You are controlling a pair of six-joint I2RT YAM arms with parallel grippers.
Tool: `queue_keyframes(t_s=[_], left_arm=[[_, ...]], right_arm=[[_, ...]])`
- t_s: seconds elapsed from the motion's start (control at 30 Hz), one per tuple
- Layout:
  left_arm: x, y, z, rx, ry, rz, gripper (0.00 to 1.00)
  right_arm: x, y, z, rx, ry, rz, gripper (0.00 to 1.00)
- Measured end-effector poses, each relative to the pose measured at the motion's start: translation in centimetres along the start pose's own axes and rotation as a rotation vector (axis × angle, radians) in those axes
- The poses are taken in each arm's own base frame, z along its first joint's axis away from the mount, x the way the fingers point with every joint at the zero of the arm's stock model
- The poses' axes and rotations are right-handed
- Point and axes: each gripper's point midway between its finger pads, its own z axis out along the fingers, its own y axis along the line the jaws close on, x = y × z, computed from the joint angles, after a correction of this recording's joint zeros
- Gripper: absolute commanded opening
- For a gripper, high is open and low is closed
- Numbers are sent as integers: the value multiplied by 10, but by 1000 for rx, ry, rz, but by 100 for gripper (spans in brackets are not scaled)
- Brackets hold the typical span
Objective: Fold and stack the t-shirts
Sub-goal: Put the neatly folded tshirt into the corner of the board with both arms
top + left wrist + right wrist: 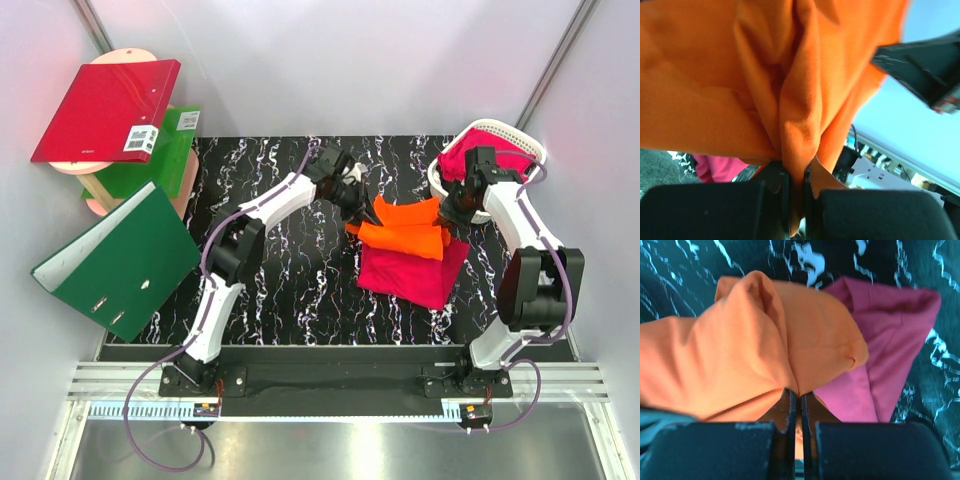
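Note:
The orange t-shirt [405, 228] hangs bunched between my two grippers above a folded magenta-pink t-shirt [412, 272] on the black marbled table. My left gripper [358, 215] is shut on the orange shirt's left edge; in the left wrist view the cloth [790, 90] is pinched between the jaws. My right gripper [452, 218] is shut on its right edge; in the right wrist view the orange cloth [755, 350] fills the left and centre of the frame with the pink shirt [890, 365] to the right of it. Another pink t-shirt [478, 152] lies in the white basket.
The white lattice basket [532, 148] stands at the back right. A red binder [105, 110] and a green binder [115, 262] rest on a wooden stand at the left. The table's front edge [330, 345] lies near the arm bases.

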Motion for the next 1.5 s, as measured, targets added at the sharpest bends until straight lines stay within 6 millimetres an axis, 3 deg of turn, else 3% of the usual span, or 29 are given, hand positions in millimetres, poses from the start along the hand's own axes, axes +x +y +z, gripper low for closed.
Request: queue_keyframes(t_s=[0.17, 0.4, 0.57, 0.83, 0.97, 1.23, 1.5], left_arm=[[20, 20, 6, -10, 68, -56, 0], [39, 16, -6, -2, 99, -73, 0], [47, 17, -8, -3, 126, -86, 99], [51, 20, -14, -7, 147, -112, 99], [46, 16, -26, 1, 126, -115, 99], [18, 13, -68, 33, 28, -107, 99], [17, 21, -76, 14, 28, -124, 99]], right_arm=[[19, -1, -13, -22, 45, 27, 0], [56, -10, -8, -25, 170, 81, 0], [82, -21, 1, -9, 266, 123, 0], [96, -35, 28, 44, 370, 147, 0], [97, -37, 33, 52, 387, 139, 0], [94, -35, 25, 59, 401, 128, 0], [87, -41, 5, 104, 385, 93, 0]])
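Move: Both hands already hold the folded orange t-shirt. The red t-shirt it is being laid on has its middle about 11 cm back, 10 cm to the right and 11 cm below the left hand; from the right hand it is some 11 cm back, 7 cm to the left and 9 cm down. The orange t-shirt's middle lies roughly 10 cm left of the right hand, level with it fore and aft, and the basket about 12 cm ahead and 10 cm right. Both hands draw the orange t-shirt back over the red one, the right about 8 cm and then some 7 cm down while its wrist tips roughly 20 degrees to point straight down, still pinching the right side of the cloth and rising a little again at the end. The left comes back about 5 cm, dipping slightly, opens wide to let go of its side, then backs off to its left and forward and lifts a few centimetres with fingers open. ##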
